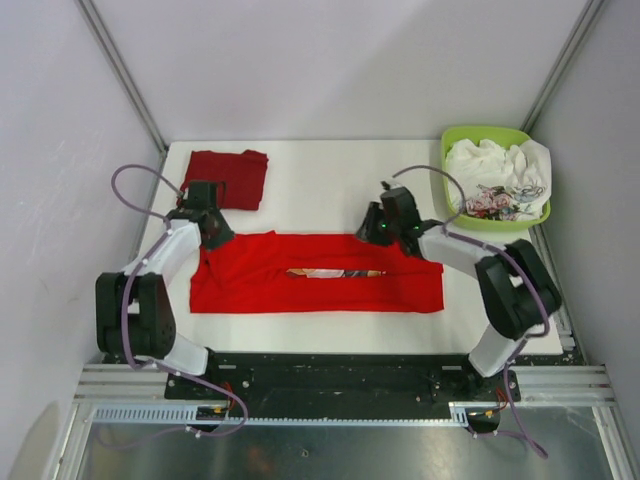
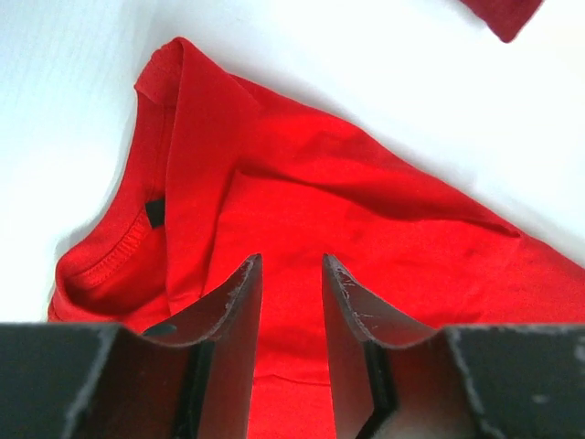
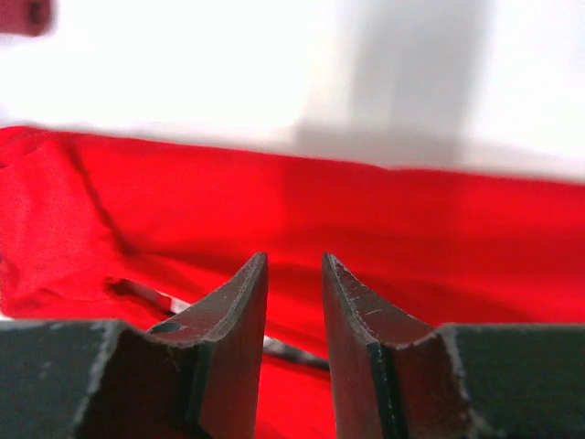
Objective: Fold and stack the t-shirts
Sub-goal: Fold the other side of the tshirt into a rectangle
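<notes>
A bright red t-shirt [image 1: 315,285] lies across the middle of the table, folded into a long strip, with a sliver of its print [image 1: 335,272] showing in the seam. Its collar [image 2: 110,261] faces the left wrist camera. My left gripper [image 1: 216,236] [image 2: 291,261] hovers over the shirt's far left corner, open, with only cloth showing beneath the gap. My right gripper [image 1: 373,235] [image 3: 294,258] is over the shirt's far edge, right of centre, also open and holding nothing. A darker red t-shirt [image 1: 226,178] [image 2: 503,14] lies folded at the back left.
A lime-green basket [image 1: 455,140] at the back right holds crumpled white clothes [image 1: 500,175]. White table [image 1: 320,190] stretches behind the bright shirt. Grey walls close in the sides and back.
</notes>
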`<action>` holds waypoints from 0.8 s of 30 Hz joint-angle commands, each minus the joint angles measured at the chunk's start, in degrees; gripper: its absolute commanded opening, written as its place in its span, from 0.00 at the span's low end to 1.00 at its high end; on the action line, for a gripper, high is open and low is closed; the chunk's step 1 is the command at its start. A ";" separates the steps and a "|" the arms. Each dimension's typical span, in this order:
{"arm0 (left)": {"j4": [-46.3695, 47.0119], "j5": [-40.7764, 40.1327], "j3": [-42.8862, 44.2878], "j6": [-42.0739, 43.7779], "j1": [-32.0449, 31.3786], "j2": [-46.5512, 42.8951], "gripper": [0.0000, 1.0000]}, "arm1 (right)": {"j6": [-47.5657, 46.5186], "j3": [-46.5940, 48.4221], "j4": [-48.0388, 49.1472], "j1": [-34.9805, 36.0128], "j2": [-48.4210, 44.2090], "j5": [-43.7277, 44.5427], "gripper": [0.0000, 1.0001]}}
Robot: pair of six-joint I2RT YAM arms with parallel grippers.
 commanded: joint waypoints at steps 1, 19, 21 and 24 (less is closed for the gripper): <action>0.19 -3.93 3.24 1.05 -0.02 3.68 0.36 | -0.92 7.04 11.27 5.05 6.51 -4.89 0.35; 0.18 -6.41 4.16 0.98 2.31 8.80 0.39 | 0.25 27.06 18.24 13.12 29.04 -13.19 0.36; 0.25 -6.10 4.20 1.03 2.36 9.30 0.39 | 0.23 29.55 17.45 13.63 30.54 -13.51 0.36; 0.29 -5.72 4.54 1.30 2.37 9.98 0.38 | 0.06 33.54 15.83 14.62 33.05 -13.71 0.36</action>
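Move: My right hand hovers about 6 cm above the t-shirt's far edge; the raised sleeve fold on that edge lies some 27 cm to its left and 2 cm ahead, and the bear-print gap about 8 cm left and 9 cm back. From my left hand the shirt's far-left corner is roughly 7 cm left and 3 cm ahead, the sleeve fold 11 cm right and 3 cm ahead, and the folded dark-red shirt 18 cm ahead, 3 cm left, all some 6 cm below. I sweep my right hand about 20 cm left along the t-shirt's far edge towards the sleeve fold, fast at first, then slower, dipping a little midway and turning some 25 degrees counter-clockwise. My left hand sinks about 4 cm and eases left towards the far-left corner, its fingers tipping more steeply down. Both grippers stay partly open and empty. ##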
